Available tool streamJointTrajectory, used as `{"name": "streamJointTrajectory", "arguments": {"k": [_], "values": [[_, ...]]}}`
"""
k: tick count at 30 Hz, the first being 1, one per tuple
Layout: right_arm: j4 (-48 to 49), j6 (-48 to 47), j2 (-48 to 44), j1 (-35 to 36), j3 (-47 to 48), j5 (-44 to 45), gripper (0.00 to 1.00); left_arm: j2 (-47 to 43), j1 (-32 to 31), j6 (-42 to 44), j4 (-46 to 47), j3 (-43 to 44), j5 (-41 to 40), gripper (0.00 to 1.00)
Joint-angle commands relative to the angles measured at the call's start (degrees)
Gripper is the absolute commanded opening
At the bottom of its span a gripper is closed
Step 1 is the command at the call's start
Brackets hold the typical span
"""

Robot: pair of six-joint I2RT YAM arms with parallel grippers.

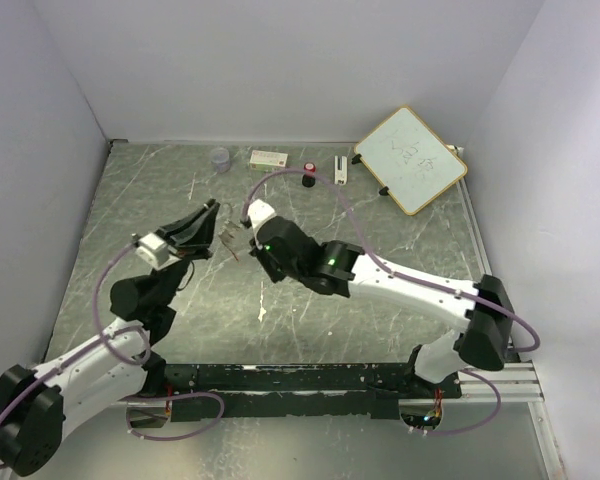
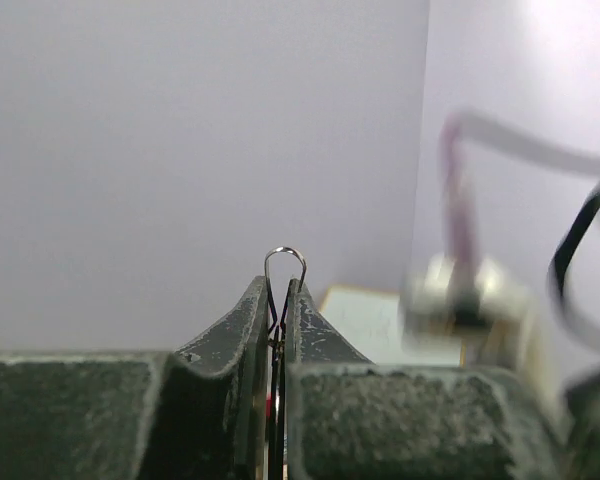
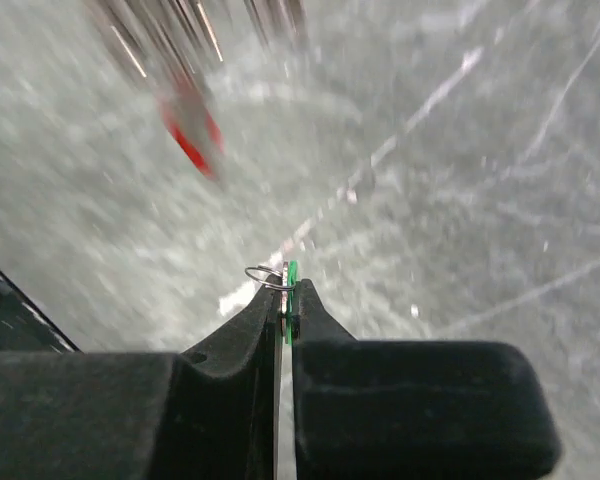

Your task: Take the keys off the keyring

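My left gripper (image 2: 283, 290) is shut on the keyring (image 2: 285, 262), and a thin silver wire loop pokes up between its tips. A speck of red shows low in the gap. My right gripper (image 3: 288, 295) is shut on the green key (image 3: 292, 275), which carries a small silver ring (image 3: 263, 275) at its tip. Beyond it hangs the red key (image 3: 192, 135), blurred, under blurred silver metal. In the top view the left gripper (image 1: 208, 215) and the right gripper (image 1: 248, 228) are held close together above the table's middle, with the keys (image 1: 228, 242) dangling between them.
Along the back of the table stand a clear cup (image 1: 220, 159), a white box (image 1: 269, 158), a black knob with a red top (image 1: 308, 178), a small white block (image 1: 340, 170) and a tilted whiteboard (image 1: 410, 158). White walls close in three sides.
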Motion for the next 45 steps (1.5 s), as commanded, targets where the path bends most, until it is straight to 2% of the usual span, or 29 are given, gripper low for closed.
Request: {"name": "streamJointTrajectory", "arguments": {"k": [1, 7, 13, 16, 19, 30, 39, 45], "values": [[-6.50, 0.42, 3.14, -0.13, -2.39, 0.10, 0.00, -2.84, 0.33, -2.89, 11.44, 1.92, -6.19, 0.07], [-6.10, -0.08, 1.83, -0.17, -0.66, 4.38, 0.00, -6.98, 0.36, -1.37, 3.80, 2.71, -6.01, 0.07], [-4.49, -0.25, -2.56, -0.62, -2.34, 11.87, 0.00, -15.54, 0.33, 0.24, -9.90, 0.11, -8.72, 0.07], [-2.88, -0.01, -3.67, -2.35, -4.38, 12.92, 0.00, -18.27, 0.36, 0.28, -18.03, 1.05, -8.56, 0.07], [-0.50, 0.60, -4.83, -6.26, -7.61, 11.73, 0.00, -19.09, 0.33, -0.57, -22.40, 1.91, -6.70, 0.07], [10.97, 4.00, -9.15, -17.71, -23.42, 6.55, 0.00, -14.67, 0.36, -5.38, -25.15, 1.78, -1.26, 0.07], [18.07, 4.29, -5.10, -23.53, -27.74, 1.04, 0.00, -10.83, 0.38, -6.49, -25.10, 2.38, 1.25, 0.07], [22.19, 4.79, 0.82, -25.53, -28.16, -1.42, 0.00, -7.45, 0.33, -7.27, -23.50, 2.62, 2.59, 0.07]]}}
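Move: The green key, already free of the keyring, sits in the right fingers. It is bound for bare table about 10 cm ahead, 17 cm right and 22 cm below that hand; the red stamp stands some 20 cm beyond that patch and 5 cm left of it. The keyring with the remaining keys hangs from the left fingers, roughly 3 cm ahead, 5 cm left and 8 cm above the right hand. From the left hand, the green key lies about 3 cm back, 7 cm right and 12 cm below. The green key, still pinched, dips with the right hand's recoil, bobs up again, then is carried right and down, also forward, away from the keyring and over open table, ending some 16 cm to the right while the wrist turns about 25 degrees clockwise. The keyring stays gripped as the left hand springs up, left and back, then returns and sinks about 11 cm from its peak, fingers tipping downward. ##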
